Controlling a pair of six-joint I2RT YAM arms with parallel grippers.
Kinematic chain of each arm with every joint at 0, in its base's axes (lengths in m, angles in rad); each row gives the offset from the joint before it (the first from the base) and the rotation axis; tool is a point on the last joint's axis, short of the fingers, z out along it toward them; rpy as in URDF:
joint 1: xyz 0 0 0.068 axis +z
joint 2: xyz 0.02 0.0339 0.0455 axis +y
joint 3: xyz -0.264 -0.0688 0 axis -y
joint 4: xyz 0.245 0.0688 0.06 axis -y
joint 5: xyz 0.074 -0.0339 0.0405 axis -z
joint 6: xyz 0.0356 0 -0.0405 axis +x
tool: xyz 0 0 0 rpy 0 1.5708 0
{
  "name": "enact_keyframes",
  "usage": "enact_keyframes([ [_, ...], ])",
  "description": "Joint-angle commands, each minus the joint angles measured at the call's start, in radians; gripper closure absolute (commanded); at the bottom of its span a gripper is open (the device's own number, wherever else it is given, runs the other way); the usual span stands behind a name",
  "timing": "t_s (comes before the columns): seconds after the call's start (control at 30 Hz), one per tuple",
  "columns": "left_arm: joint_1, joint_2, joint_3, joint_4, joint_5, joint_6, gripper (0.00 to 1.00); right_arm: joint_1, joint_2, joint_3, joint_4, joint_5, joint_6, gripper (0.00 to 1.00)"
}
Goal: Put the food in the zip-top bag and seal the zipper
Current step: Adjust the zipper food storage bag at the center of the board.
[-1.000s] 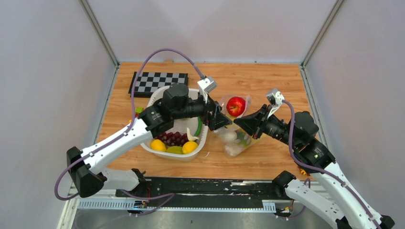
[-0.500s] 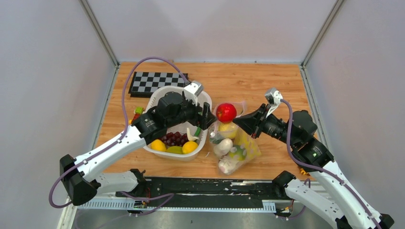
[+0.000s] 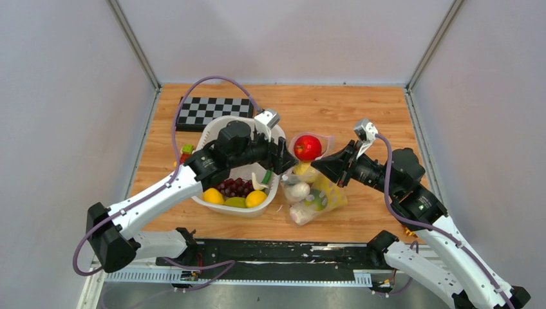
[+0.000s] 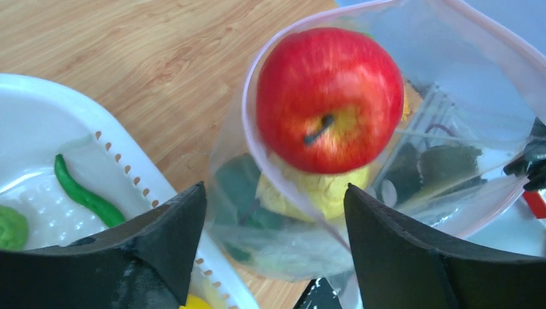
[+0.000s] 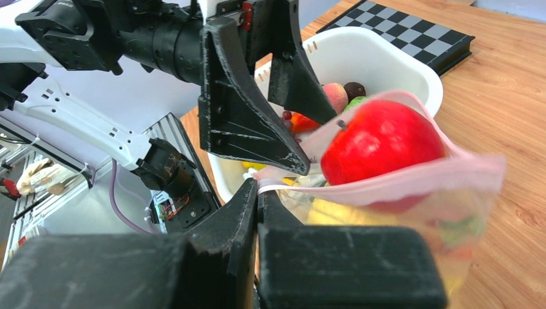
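Note:
The zip-top bag hangs from my right gripper, which is shut on the pink zipper at the mouth's edge. A red apple sits in the open mouth on top of a yellow cabbage and other food. My left gripper is open just left of the bag, above the basket's right rim, its fingers empty. In the left wrist view the apple fills the mouth ahead of the left gripper. In the right wrist view the right gripper pinches the strip beside the apple.
A white slotted basket left of the bag holds lemons, grapes and a green chili. A checkerboard lies at the back left. Grey walls close in on both sides.
My left gripper drew back leftward from the bag's mouth and narrowed slightly. The right gripper barely moved, but the bag shifted left, and the apple moved with it.

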Motion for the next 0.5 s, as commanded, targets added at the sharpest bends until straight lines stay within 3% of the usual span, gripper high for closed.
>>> enact_keyframes([
  [0.0,0.021,0.043,0.070,0.027,0.072,-0.016,0.20,-0.001,-0.016,0.010,0.120,-0.023,0.006,1.00],
  [0.07,0.033,0.061,0.078,0.019,0.084,-0.013,0.30,-0.001,-0.016,0.009,0.124,-0.030,0.003,1.00],
  [0.33,0.050,0.078,0.097,-0.001,0.114,0.009,0.87,0.000,-0.007,0.012,0.118,-0.025,-0.010,1.00],
  [0.47,0.051,0.061,0.106,-0.005,0.087,0.014,1.00,-0.001,-0.009,0.009,0.118,-0.004,-0.010,1.00],
])
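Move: The left gripper, open, has the near-side rim of the zip-top bag almost between its fingers: the spot to pinch is about 1 cm ahead, 2 cm right and 1 cm lower. The apple in the bag's mouth is some 4 cm ahead, 6 cm right and 3 cm below; the white basket's middle is roughly 3 cm ahead, 14 cm left and 20 cm down. From the right gripper, that rim spot is about 2 cm ahead, 7 cm left and 2 cm lower. Close the left gripper from nearly wide open to shut, so its tips pinch the bag's rim just beside the apple. While closing, ease it forward and to the right towards the rim, about 1.5 cm in all, sinking just under 1 cm. Let the right gripper stay where it is and keep its grip on the bag's other side. ##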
